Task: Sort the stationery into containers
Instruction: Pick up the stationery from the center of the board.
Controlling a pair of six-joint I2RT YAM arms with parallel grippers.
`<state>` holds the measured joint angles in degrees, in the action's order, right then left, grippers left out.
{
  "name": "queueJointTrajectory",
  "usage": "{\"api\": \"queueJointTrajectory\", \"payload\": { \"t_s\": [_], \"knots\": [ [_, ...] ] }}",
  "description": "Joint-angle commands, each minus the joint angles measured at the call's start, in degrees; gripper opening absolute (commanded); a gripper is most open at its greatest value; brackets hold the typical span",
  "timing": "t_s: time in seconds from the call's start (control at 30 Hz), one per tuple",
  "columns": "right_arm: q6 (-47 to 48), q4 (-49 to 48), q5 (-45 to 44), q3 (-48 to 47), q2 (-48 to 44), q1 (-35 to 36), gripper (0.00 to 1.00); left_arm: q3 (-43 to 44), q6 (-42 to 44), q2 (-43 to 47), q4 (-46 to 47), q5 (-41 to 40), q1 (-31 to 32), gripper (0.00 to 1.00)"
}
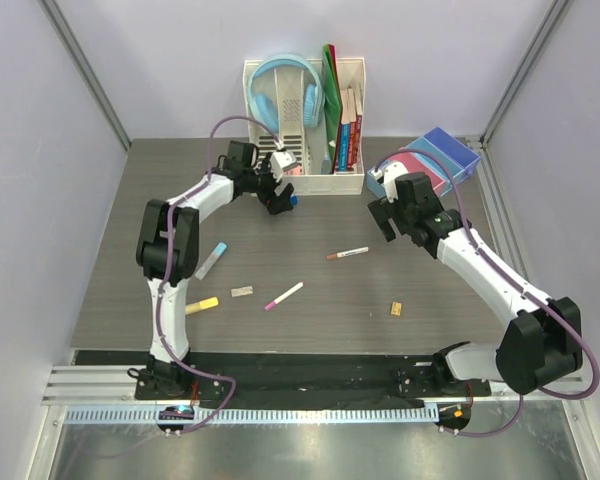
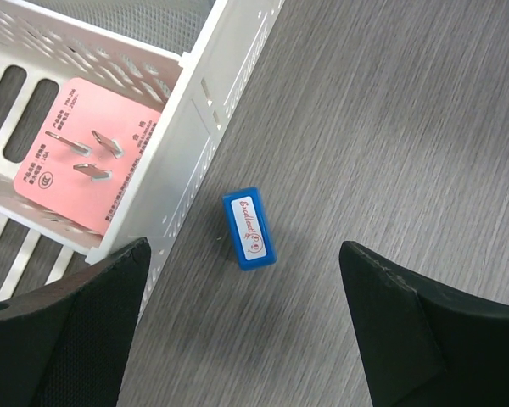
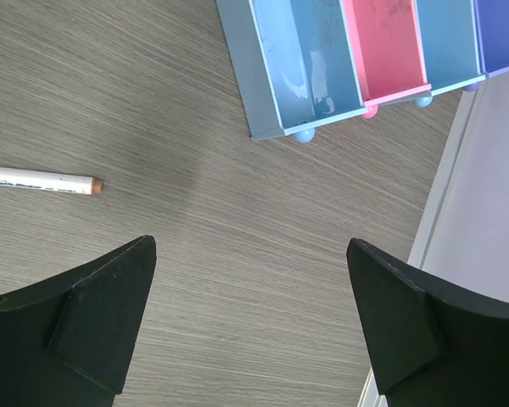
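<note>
My left gripper (image 1: 281,198) (image 2: 243,248) is open, hovering right over a small blue block (image 2: 249,229) (image 1: 293,200) that lies on the table beside the white organiser (image 2: 195,127). My right gripper (image 1: 384,226) (image 3: 250,246) is open and empty, just in front of the row of bins (image 1: 417,163): blue (image 3: 310,68), pink (image 3: 390,42), light blue (image 3: 445,38), purple-blue (image 3: 500,34). The white marker with a brownish cap (image 1: 347,253) (image 3: 42,180) lies to its left. The pink-tipped pen (image 1: 283,296), yellow highlighter (image 1: 202,305), grey block (image 1: 242,291) and tan block (image 1: 395,309) lie nearer the front.
The white slotted organiser (image 1: 305,180) holds headphones (image 1: 285,95), books (image 1: 345,125) and a pink plug card (image 2: 76,161). A blue-capped white pen (image 1: 210,260) lies by the left arm. The table's right edge runs beside the bins.
</note>
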<state>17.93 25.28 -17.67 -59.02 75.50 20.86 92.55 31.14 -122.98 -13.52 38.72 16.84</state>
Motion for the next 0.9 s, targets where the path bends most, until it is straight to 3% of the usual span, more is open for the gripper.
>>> {"api": "queueJointTrajectory", "payload": {
  "t_s": [0.0,0.13,0.33,0.4,0.47,0.73,0.87],
  "knots": [
    [1.0,-1.9,-0.4,-0.3,-3.2,-0.2,1.0,4.6,0.9,-1.8,-4.1,-0.8,0.6,0.89],
    [1.3,-1.9,-0.4,-0.5,-4.0,-0.3,1.0,6.1,1.6,-3.1,-4.9,-1.0,1.1,0.85],
    [2.0,-1.8,-0.4,0.0,-5.5,-0.4,1.0,9.4,3.1,-5.2,-8.5,-2.0,1.9,0.71],
    [2.0,-1.9,-0.3,0.0,-5.9,-0.4,1.0,10.9,3.4,-6.3,-9.8,-2.2,2.1,0.55],
    [2.1,-1.9,-0.3,0.3,-6.2,-0.4,1.0,11.8,3.4,-7.1,-10.6,-2.6,2.2,0.46],
    [3.1,-2.2,-0.3,0.8,-4.6,-1.3,1.0,12.8,4.3,-8.0,-11.7,-3.7,3.0,0.44],
    [4.1,-3.0,0.7,-0.1,-2.0,-3.1,1.0,13.0,5.1,-8.2,-12.6,-4.3,3.5,0.27]
  ]
}}
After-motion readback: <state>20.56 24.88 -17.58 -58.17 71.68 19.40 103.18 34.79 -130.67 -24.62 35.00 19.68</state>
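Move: The small blue block lies just below my left hand's fingertips, roughly 4 cm down, 2 cm right and 1 cm ahead. Beyond it the white organizer's middle is about 12 cm ahead of my left hand and 7 cm right, at its height; the pink plug piece in it is some 9 cm ahead, 3 cm right, 3 cm down. The white marker lies 15 cm back and 18 cm right on the table. From my right hand, the block is about 14 cm ahead, 33 cm left and 12 cm below. I sink my left hand about 3 cm towards the table, easing some 1.5 cm right over the blue block in front of the organizer, with a slight wrist tilt. On the way down I close the nearly wide-open fingers to about a third, bringing the tips against the block's two long sides in a pinch. My empty, open right hand rises about 2 cm and drifts a centimetre right. ##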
